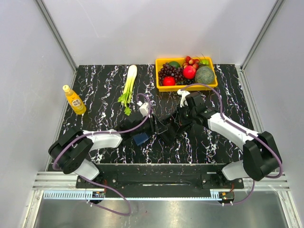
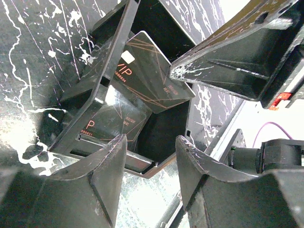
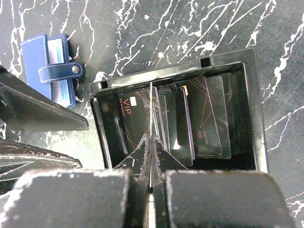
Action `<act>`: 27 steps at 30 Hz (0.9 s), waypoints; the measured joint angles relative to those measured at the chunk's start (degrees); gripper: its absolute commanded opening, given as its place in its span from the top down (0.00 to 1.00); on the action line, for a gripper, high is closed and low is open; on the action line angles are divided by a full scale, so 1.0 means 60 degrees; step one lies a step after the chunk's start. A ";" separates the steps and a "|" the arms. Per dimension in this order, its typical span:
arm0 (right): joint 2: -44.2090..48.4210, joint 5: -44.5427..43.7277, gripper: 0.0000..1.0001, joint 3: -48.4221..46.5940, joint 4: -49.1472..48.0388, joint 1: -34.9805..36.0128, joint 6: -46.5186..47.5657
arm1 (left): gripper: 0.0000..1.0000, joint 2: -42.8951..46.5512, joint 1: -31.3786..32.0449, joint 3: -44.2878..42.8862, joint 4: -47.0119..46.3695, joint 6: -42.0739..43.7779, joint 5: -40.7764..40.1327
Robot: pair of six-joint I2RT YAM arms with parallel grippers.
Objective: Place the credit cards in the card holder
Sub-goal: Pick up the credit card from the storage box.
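A black open tray (image 3: 251,95) holds several black credit cards (image 3: 204,118). My right gripper (image 3: 152,137) is shut on one card (image 3: 151,102), seen edge-on, standing up out of the tray's left part. In the left wrist view that VIP card (image 2: 147,71) hangs tilted above the tray (image 2: 137,164). The left gripper (image 2: 149,140) is open, its fingertips either side of the tray's near corner; contact cannot be told. The navy card holder (image 3: 50,66) lies on the table just left of the tray, strap across it. From above, both grippers (image 1: 159,128) (image 1: 176,122) meet mid-table beside the holder (image 1: 141,138).
A yellow bin of fruit (image 1: 187,87) stands at the back right. A celery stalk (image 1: 129,85) lies at the back middle and an orange juice bottle (image 1: 74,99) stands at the left. Grey walls close in the marbled black table.
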State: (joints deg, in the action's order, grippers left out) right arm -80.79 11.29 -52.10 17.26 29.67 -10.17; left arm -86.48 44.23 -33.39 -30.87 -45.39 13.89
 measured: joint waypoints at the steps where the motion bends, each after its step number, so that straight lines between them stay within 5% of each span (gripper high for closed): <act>1: 0.0000 0.0047 1.00 0.0000 -0.0007 0.0000 -0.0004 | 0.50 0.0040 0.0000 0.0000 0.0004 0.0015 -0.0025; 15: -0.1384 -0.0448 1.00 -0.0390 0.0342 0.1042 0.0259 | 0.49 0.2575 0.0000 0.0087 0.1592 0.0951 -0.1577; 27: -0.1628 -0.0266 1.00 -0.0616 0.0353 0.1308 0.0306 | 0.49 0.2925 -0.0007 0.0087 0.2506 0.1392 -0.2368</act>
State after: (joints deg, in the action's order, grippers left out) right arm -90.56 9.69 -55.79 19.38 37.52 -8.34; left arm -68.93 44.18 -32.86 -15.84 -37.04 -0.32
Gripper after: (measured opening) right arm 0.009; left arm 0.508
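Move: A card is already pinched edge-on in the shut right fingers. The storage box with the other cards lies almost directly under the right hand, about 1 cm back, 1 cm right and 8 cm below; the card holder is some 5 cm back and 13 cm left of that hand. From the empty left hand the box sits roughly 2 cm ahead, 5 cm right and 8 cm down, the card holder about 1 cm back and 10 cm left. The held card is brought about 4 cm down and 4 cm left, with 2 cm back, low over the holder-side end of the storage box; the right fingers stay shut on it while the hand turns slightly counter-clockwise. Meanwhile the left hand, half open and empty, withdraws about 5 cm up and 5 cm left, away from the box, its fingertips tilting up some 10 degrees. ##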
